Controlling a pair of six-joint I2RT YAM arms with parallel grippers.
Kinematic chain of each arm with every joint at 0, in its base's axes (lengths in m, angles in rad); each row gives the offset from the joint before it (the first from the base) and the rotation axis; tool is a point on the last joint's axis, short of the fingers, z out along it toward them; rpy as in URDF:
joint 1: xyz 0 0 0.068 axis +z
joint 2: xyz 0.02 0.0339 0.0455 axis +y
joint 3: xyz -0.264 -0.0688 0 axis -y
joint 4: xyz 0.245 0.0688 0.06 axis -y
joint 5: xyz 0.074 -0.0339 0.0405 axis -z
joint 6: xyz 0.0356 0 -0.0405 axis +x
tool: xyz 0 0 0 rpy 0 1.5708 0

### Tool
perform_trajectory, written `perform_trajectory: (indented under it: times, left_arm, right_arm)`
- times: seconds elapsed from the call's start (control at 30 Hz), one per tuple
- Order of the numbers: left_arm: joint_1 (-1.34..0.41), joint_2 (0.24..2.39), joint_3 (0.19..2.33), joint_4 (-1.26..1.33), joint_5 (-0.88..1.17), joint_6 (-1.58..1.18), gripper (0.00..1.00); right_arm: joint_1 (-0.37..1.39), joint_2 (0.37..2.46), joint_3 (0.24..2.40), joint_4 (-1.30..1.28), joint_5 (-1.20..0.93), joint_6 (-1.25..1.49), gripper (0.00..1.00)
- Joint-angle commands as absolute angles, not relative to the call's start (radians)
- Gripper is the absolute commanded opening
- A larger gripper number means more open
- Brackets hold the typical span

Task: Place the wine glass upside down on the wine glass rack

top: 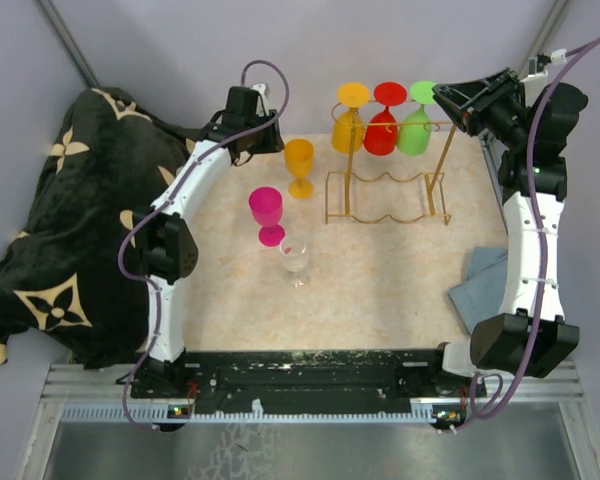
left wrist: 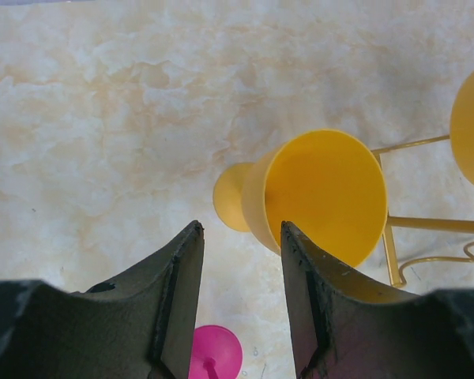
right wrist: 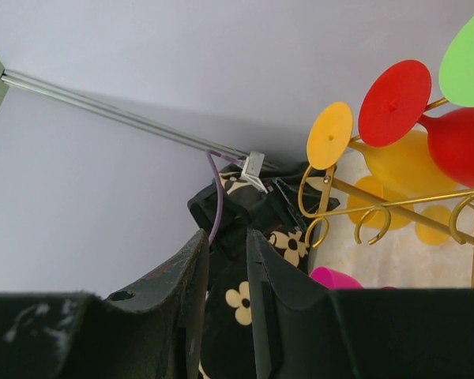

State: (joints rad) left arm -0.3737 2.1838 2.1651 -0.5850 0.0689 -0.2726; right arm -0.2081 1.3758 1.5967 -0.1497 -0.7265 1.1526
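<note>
The gold wire wine glass rack (top: 385,195) stands at the back of the table, with a yellow, a red (top: 383,125) and a green glass hanging upside down from its top rails. An orange-yellow wine glass (top: 299,165) stands upright left of the rack, with a pink glass (top: 267,213) and a clear glass (top: 295,255) nearer me. My left gripper (left wrist: 241,233) hovers open and empty, the orange-yellow glass (left wrist: 324,197) just ahead and right of its fingers. My right gripper (right wrist: 225,237) is raised beside the rack's right end, its jaws a narrow gap apart with nothing between them.
A black blanket with cream flowers (top: 60,230) covers the table's left side. A blue-grey cloth (top: 480,285) lies at the right by my right arm. The rack's rail loops (right wrist: 371,225) and the hanging glass feet show in the right wrist view.
</note>
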Motion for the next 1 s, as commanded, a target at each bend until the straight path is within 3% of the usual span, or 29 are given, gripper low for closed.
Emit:
perform_trajectory:
  times: [0.0,0.5,0.97]
  left_arm:
    - [-0.412,2.221,2.222,-0.584,-0.050,-0.237,0.50]
    - [-0.449,2.265,2.223,-0.558,-0.093,-0.229,0.48]
    - [-0.467,2.260,2.199,-0.537,-0.163,-0.202,0.15]
  right_arm:
    - [-0.215,1.334,1.592,-0.114,-0.718,1.138,0.27]
    - [-0.215,1.313,1.569,-0.126,-0.715,1.134,0.27]
    - [-0.215,1.305,1.552,-0.110,-0.717,1.143,0.27]
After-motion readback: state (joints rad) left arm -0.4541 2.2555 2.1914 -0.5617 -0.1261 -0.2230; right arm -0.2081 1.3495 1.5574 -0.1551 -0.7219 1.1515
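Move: Just right of the left hand, about 5 cm over and 1 cm farther out, stands the yellow glass, its middle some 10 cm below the hand. The magenta glass is roughly 12 cm back and 3 cm left of the hand, the clear glass about 24 cm back and 5 cm right; the rack's middle is some 31 cm right and 1 cm back. From the idle right hand the yellow glass lies about 15 cm ahead, 26 cm left and far below. Sinking some 3 cm and easing about 2 cm to the right, the left hand brings its half-open fingers astride the left wall of the standing yellow glass, one inside the bowl and one outside. Rolling its left side up slightly, it then nearly stops and closes the fingers most of the way, pinching the wall at the rim. ##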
